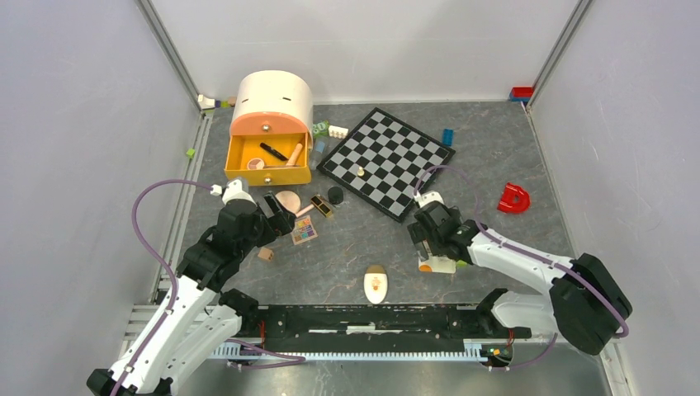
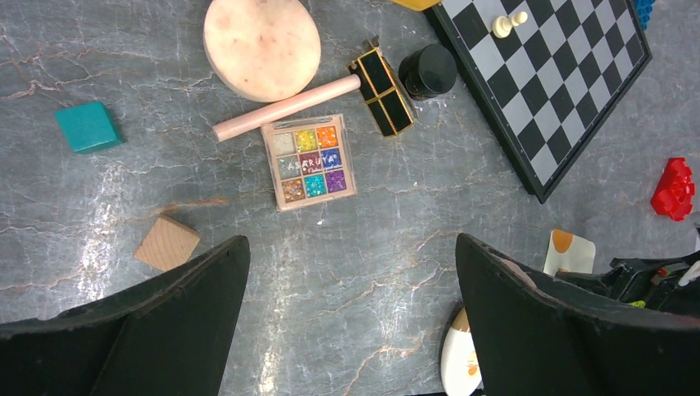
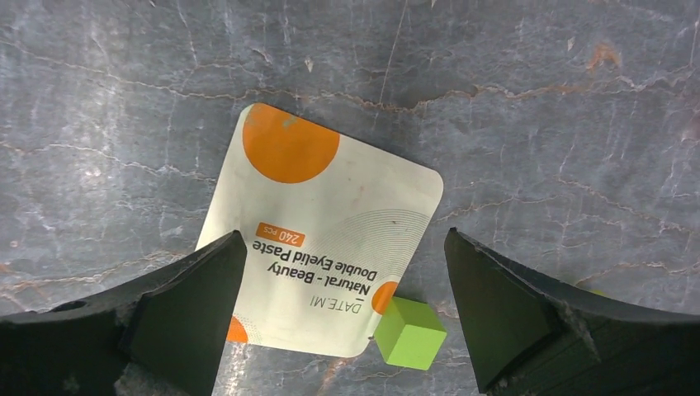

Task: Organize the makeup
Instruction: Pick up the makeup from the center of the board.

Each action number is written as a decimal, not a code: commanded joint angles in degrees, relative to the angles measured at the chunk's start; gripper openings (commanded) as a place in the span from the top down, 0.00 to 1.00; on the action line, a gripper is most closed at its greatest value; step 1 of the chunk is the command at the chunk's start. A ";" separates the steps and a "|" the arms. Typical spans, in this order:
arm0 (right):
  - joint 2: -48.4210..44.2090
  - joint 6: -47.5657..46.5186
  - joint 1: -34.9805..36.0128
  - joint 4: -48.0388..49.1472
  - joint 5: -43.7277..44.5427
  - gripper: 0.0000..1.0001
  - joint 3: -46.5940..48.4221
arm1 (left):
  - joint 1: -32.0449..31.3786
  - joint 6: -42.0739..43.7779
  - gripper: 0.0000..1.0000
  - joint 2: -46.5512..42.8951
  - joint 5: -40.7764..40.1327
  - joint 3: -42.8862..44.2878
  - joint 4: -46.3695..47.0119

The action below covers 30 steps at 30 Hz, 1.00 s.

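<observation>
The makeup lies scattered on the grey marbled table. My left gripper (image 2: 351, 243) is open over bare table, just short of the multicolour eyeshadow palette (image 2: 309, 161), a pink stick (image 2: 285, 107) and the round peach compact (image 2: 262, 48). A black-and-gold case (image 2: 384, 91) and a black jar (image 2: 428, 71) lie beside them. My right gripper (image 3: 342, 238) hangs open above the white-orange sachet (image 3: 322, 206), which lies flat with a finger on either side of its near end. The cream oval (image 1: 376, 285) rests near the front. A black pencil (image 1: 273, 152) and a brush lie in the yellow drawer (image 1: 235, 161).
The drawer belongs to an orange-and-cream box (image 1: 271, 103) at the back left. The chessboard (image 1: 388, 161) lies mid-table with a white pawn on it. A green cube (image 3: 410, 332) touches the sachet's corner. A teal cube (image 2: 87, 126), a wooden cube (image 2: 167, 242) and a red letter D (image 1: 513, 199) lie around.
</observation>
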 commanded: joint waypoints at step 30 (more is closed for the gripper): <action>-15.23 0.22 -0.34 6.15 -12.24 0.02 -3.15 | -0.26 -9.80 0.02 6.62 -5.22 -3.86 -2.81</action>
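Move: The eyeshadow palette, seemingly the next thing to be gripped, lies about 5 cm ahead of the left hand, 3 cm to its right and some 16 cm below. At that same depth, the wooden cube is 6 cm to this hand's left and 1 cm back, while the round puff sits about 12 cm ahead and 1 cm left. For the right hand the palette is roughly 31 cm left and 5 cm ahead, 2 cm below; the paste card lies under that hand, about 1 cm ahead and 1 cm left. The palette is approached from above by the left hand, which after an almost still start sinks about 5 cm, easing slightly back and left, its open fingers tipping some 10 degrees further down. From the paste card the right hand, also open, rises about 5 cm and shifts 4 cm left, its fingertips swinging leftward, then hovers there. ##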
